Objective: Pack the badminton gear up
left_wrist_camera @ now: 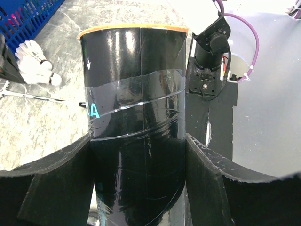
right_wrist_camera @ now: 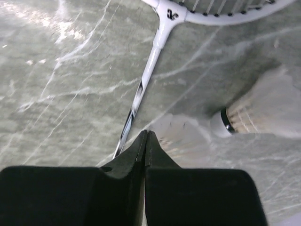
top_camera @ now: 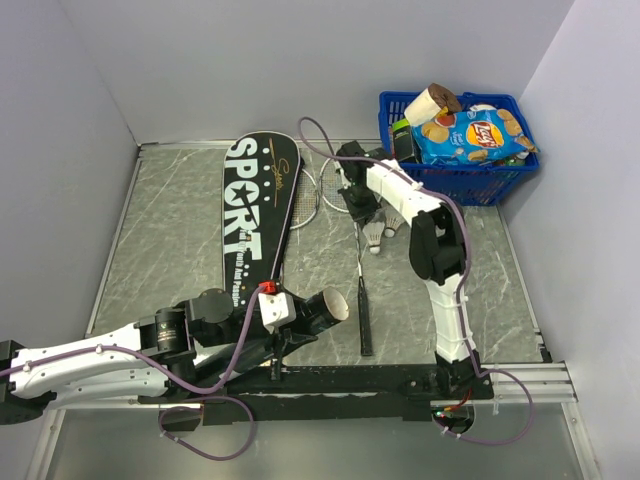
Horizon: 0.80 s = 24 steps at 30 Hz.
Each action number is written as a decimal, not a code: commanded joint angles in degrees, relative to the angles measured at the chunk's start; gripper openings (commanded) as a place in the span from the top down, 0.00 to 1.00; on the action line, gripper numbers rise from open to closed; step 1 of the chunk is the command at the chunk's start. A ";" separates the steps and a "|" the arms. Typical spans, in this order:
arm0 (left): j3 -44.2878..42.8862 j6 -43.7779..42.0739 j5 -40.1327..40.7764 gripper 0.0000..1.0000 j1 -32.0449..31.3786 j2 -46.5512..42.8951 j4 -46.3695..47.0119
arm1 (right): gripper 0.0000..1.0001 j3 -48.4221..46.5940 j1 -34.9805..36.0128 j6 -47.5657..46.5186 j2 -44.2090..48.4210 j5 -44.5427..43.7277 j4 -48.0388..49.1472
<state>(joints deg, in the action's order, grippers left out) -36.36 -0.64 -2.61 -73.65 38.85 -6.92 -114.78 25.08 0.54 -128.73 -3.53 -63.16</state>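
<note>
My left gripper [top_camera: 300, 315] [left_wrist_camera: 138, 136] is shut on the long black tube [top_camera: 325, 308] [left_wrist_camera: 136, 70], low at the near edge; its open end faces right. The black "SPORT" cover [top_camera: 255, 215] lies flat at the centre left. Two rackets' silver heads [top_camera: 325, 188] lie by its top, and one black handle [top_camera: 364, 320] points toward me. Two white shuttlecocks [top_camera: 378, 238] [left_wrist_camera: 30, 63] lie beside that shaft. My right gripper [top_camera: 372, 222] [right_wrist_camera: 146, 133] is down over them, its jaws pressed together at the feather rim of the nearer shuttlecock [right_wrist_camera: 186, 136]. The other shuttlecock [right_wrist_camera: 263, 110] lies just right.
A blue plastic basket [top_camera: 500, 180] of snack packets stands at the back right, behind the right arm. The racket shaft [right_wrist_camera: 141, 89] runs just left of the right fingers. Grey walls close the table on three sides.
</note>
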 commanded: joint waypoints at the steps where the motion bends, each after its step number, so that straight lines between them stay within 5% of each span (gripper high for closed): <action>1: -2.66 0.29 1.03 0.54 -0.53 0.00 1.64 | 1.00 -2.38 0.14 2.19 12.86 1.15 -2.50; 15: -1.61 2.05 10.43 0.56 -0.53 1.84 4.81 | 1.00 20.55 7.26 6.14 51.43 8.71 14.70; 24: -1.61 2.49 15.80 0.71 0.87 5.18 6.48 | 1.00 33.30 7.88 13.70 70.79 19.42 23.07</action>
<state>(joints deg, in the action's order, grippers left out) -36.36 0.21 10.61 -73.65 42.70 -5.30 -83.05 32.64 10.07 -63.86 9.67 -46.33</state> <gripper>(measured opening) 0.685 0.006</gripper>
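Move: The shuttlecock already pinched in the right fingertips is bound for the tube's open mouth, roughly 32 cm back, 14 cm to the left and 22 cm above that hand. The other shuttlecock lies about 8 cm to its right and 2 cm farther out, the white racket's shaft level with it some 3 cm to its left, both about 4 cm lower. From the left hand, which holds the tube, the mouth is about 8 cm to the right, 2 cm ahead and 5 cm higher. The shuttlecock, still pinched by its feathers, is carried by the right hand steeply up about 27 cm, then increasingly back towards the tube, some 17 cm in all; the shut fingers swing from pointing down round to the left and forward, about 50 degrees. Keeping its grip on the tube, the left hand eases 4 cm forward and turns some 13 degrees counter-clockwise, bringing the mouth round towards the shuttlecock. ##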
